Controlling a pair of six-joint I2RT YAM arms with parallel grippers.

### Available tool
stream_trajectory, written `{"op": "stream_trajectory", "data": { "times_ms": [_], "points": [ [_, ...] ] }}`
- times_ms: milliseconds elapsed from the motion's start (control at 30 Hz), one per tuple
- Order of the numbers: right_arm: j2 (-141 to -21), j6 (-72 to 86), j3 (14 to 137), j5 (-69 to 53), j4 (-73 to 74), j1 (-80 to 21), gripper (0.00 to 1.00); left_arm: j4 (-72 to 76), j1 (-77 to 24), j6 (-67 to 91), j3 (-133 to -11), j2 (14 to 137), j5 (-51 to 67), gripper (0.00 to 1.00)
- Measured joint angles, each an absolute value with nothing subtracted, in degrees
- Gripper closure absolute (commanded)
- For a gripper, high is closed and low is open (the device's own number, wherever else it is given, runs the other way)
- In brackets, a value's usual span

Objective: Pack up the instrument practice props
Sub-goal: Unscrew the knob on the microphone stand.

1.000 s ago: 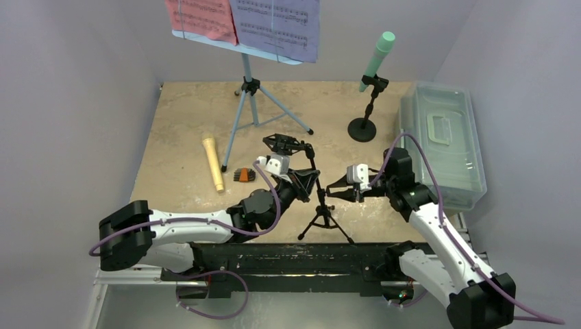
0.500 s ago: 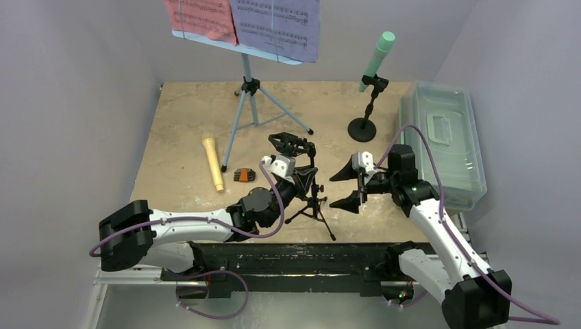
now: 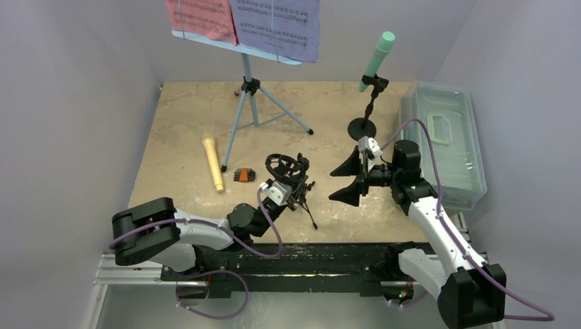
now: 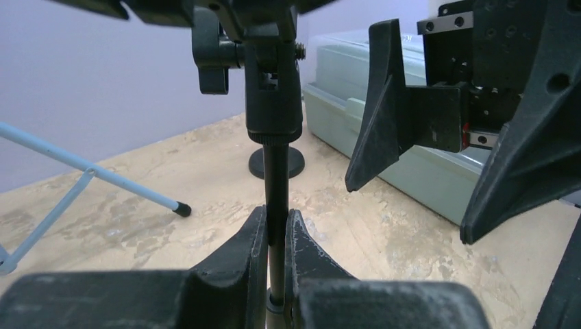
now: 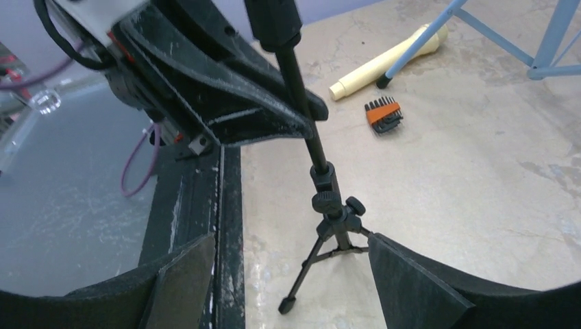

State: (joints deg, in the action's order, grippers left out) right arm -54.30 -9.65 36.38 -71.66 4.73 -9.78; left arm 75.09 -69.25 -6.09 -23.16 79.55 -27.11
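My left gripper (image 3: 284,194) (image 4: 276,219) is shut on the thin pole of a small black microphone tripod (image 3: 291,181) (image 4: 276,171). The tripod's round clip (image 3: 286,166) points up and its legs (image 5: 329,236) are spread out. My right gripper (image 3: 336,185) (image 5: 288,274) stands open just right of the tripod and holds nothing. A yellow microphone (image 3: 213,163) lies flat at the left. At the back, a mint-green microphone (image 3: 378,58) sits on a round-base stand (image 3: 361,127). The light-blue tripod (image 3: 250,103) carries a red page (image 3: 202,17) and a purple page (image 3: 277,24).
A translucent grey tub (image 3: 445,140) with its lid on runs along the right edge of the table. A small orange and black bit holder (image 3: 243,175) lies beside the yellow microphone. Purple walls close in both sides. The black base rail (image 3: 288,257) runs along the near edge.
My right gripper opened and came off the small tripod. My left arm turned the tripod.
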Motion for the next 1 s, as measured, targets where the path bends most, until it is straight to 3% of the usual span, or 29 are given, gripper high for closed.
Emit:
{"op": "stream_trajectory", "data": {
  "times_ms": [267,300,400,433,533,733,1000],
  "points": [
    [-60.42,-1.32,34.02,-72.14,-1.5,-10.13,0.16,86.65,-69.28,-7.68,-16.86,84.31,-26.09,1.0],
    [-60.69,-0.99,34.0,-72.14,-1.58,-10.22,0.16,86.63,-69.25,-7.53,-15.97,84.49,-26.17,0.94],
    [-60.69,-0.36,34.0,-72.16,-2.02,-10.66,0.15,86.76,-69.28,-7.16,-14.55,84.64,-26.76,0.44],
    [-60.71,-0.32,34.0,-72.14,-2.17,-10.79,0.15,86.46,-69.3,-7.16,-14.24,84.53,-27.24,0.33],
    [-60.71,-0.1,34.0,-72.14,-2.22,-10.92,0.15,85.8,-69.14,-6.09,-13.19,83.24,-28.8,0.15],
    [-60.71,-0.69,34.0,-72.14,-1.87,-10.92,0.15,77.82,-69.12,-1.02,-10.83,69.41,-28.49,0.08],
    [-60.71,-2.61,34.0,-72.14,-0.38,-10.92,0.15,61.17,-69.12,0.38,-6.66,53.34,-24.6,0.07]
  ]
}}
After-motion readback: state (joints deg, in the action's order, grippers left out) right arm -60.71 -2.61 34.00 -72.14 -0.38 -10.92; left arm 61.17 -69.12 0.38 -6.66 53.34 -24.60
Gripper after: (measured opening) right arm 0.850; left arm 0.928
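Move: The left gripper is shut on the microphone stand's thin pole. The lower tube's collar is straight beneath this hand, about 5 cm down, and the knob about 7 cm down. The ring mount sits roughly 8 cm above the hand, 3 cm to its left and 1 cm ahead; the orange clip lies some 17 cm left, 10 cm ahead and 18 cm below. From the open right hand the knob is about 11 cm left, level fore and aft, and 8 cm lower. Keep the left grip on the pole and lower it about 5 cm towards the collar; then open the left fingers wide, let go of the pole and draw away to the left some 7 cm and back, rising and then dipping slightly. Meanwhile sink the open right gripper a few centimetres beside the stand, rolling it about 10 degrees. ##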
